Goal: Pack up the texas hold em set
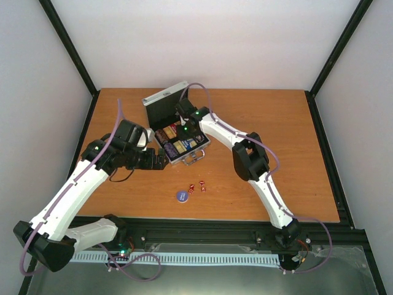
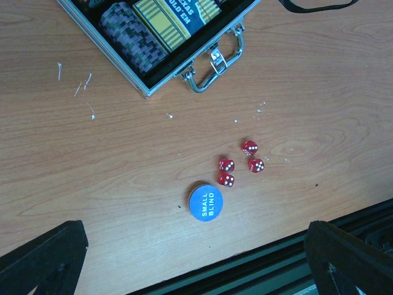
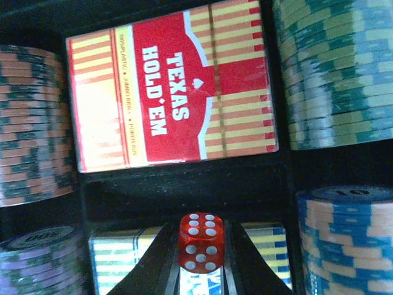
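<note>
The silver case (image 1: 198,150) lies open on the table, its lid (image 1: 164,101) standing up behind it. Over its black tray my right gripper (image 3: 201,246) is shut on a red die (image 3: 201,236), above the slot between the red card box (image 3: 172,86) and the blue-yellow card box (image 3: 120,258). Chip stacks (image 3: 331,67) fill the side slots. Several more red dice (image 2: 239,163) and the blue "SMALL BLIND" disc (image 2: 206,201) lie on the wood in front of the case handle (image 2: 212,61). My left gripper (image 2: 196,270) hangs open above them, left of the case.
The table's near edge and black rail (image 2: 264,270) run just below the disc. A black cable (image 2: 316,6) hangs from my left gripper, left of the case. White walls and black frame posts (image 1: 67,46) enclose the table.
</note>
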`<state>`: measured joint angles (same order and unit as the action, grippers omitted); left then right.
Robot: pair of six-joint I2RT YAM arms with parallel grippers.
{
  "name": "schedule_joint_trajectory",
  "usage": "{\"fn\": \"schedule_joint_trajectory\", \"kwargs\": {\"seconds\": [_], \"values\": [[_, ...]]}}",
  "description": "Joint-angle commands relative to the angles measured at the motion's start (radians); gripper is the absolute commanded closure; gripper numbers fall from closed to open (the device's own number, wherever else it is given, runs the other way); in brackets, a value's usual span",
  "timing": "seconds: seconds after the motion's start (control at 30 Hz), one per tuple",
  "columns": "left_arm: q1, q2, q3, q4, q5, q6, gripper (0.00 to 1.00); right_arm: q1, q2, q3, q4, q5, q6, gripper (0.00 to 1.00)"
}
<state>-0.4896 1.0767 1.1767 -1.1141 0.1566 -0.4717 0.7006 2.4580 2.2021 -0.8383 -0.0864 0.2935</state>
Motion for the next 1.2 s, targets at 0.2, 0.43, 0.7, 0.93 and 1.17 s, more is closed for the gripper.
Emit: {"fn": "schedule_joint_trajectory", "kwargs": {"seconds": [0.2,0.43,0.7,0.93,1.17], "values": [[0.006,0.020,0.010,0.017,-0.002,-0.007,0.00,-0.012,0.059,0.024,0.053,0.062,-0.048,0.94],[0.007,0.033,0.013,0.019,-0.002,-0.009,0.00,-0.015,0.058,0.042,0.027,0.073,-0.049,0.79],[0.006,0.032,0.029,0.010,-0.005,-0.010,0.00,-0.013,-0.047,0.009,0.041,0.030,-0.069,0.70],[0.007,0.028,0.043,0.008,0.003,-0.012,0.00,-0.007,-0.220,-0.125,0.009,0.027,-0.076,0.59],[0.006,0.031,0.056,0.008,0.005,-0.008,0.00,0.053,-0.487,-0.524,-0.024,0.057,-0.070,0.33]]}}
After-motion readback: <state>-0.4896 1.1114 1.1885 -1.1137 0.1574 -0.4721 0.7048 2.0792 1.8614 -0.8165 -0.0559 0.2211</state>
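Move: Below the die held in the right fingers is the case, where the empty slot between the two card decks is centred about 1 cm ahead, 2 cm left and 4 cm down. The red deck is some 5 cm ahead and 4 cm left, the blue deck 3 cm back and straight in line; the blue-and-orange chips are 2 cm ahead and 6 cm right, each about 3 cm below. From the left hand the slot is roughly 22 cm ahead, 8 cm right and 20 cm down. Easing the still-pinched die forward and down about 2 cm each way, the right hand brings it to the right-hand part of the slot between the decks, then opens its fingers and lets go. It then climbs fast, some 10 cm, while drawing back about 6 cm and right 4 cm, away from the slot and towards the case's handle side, the fingers spreading wider. ##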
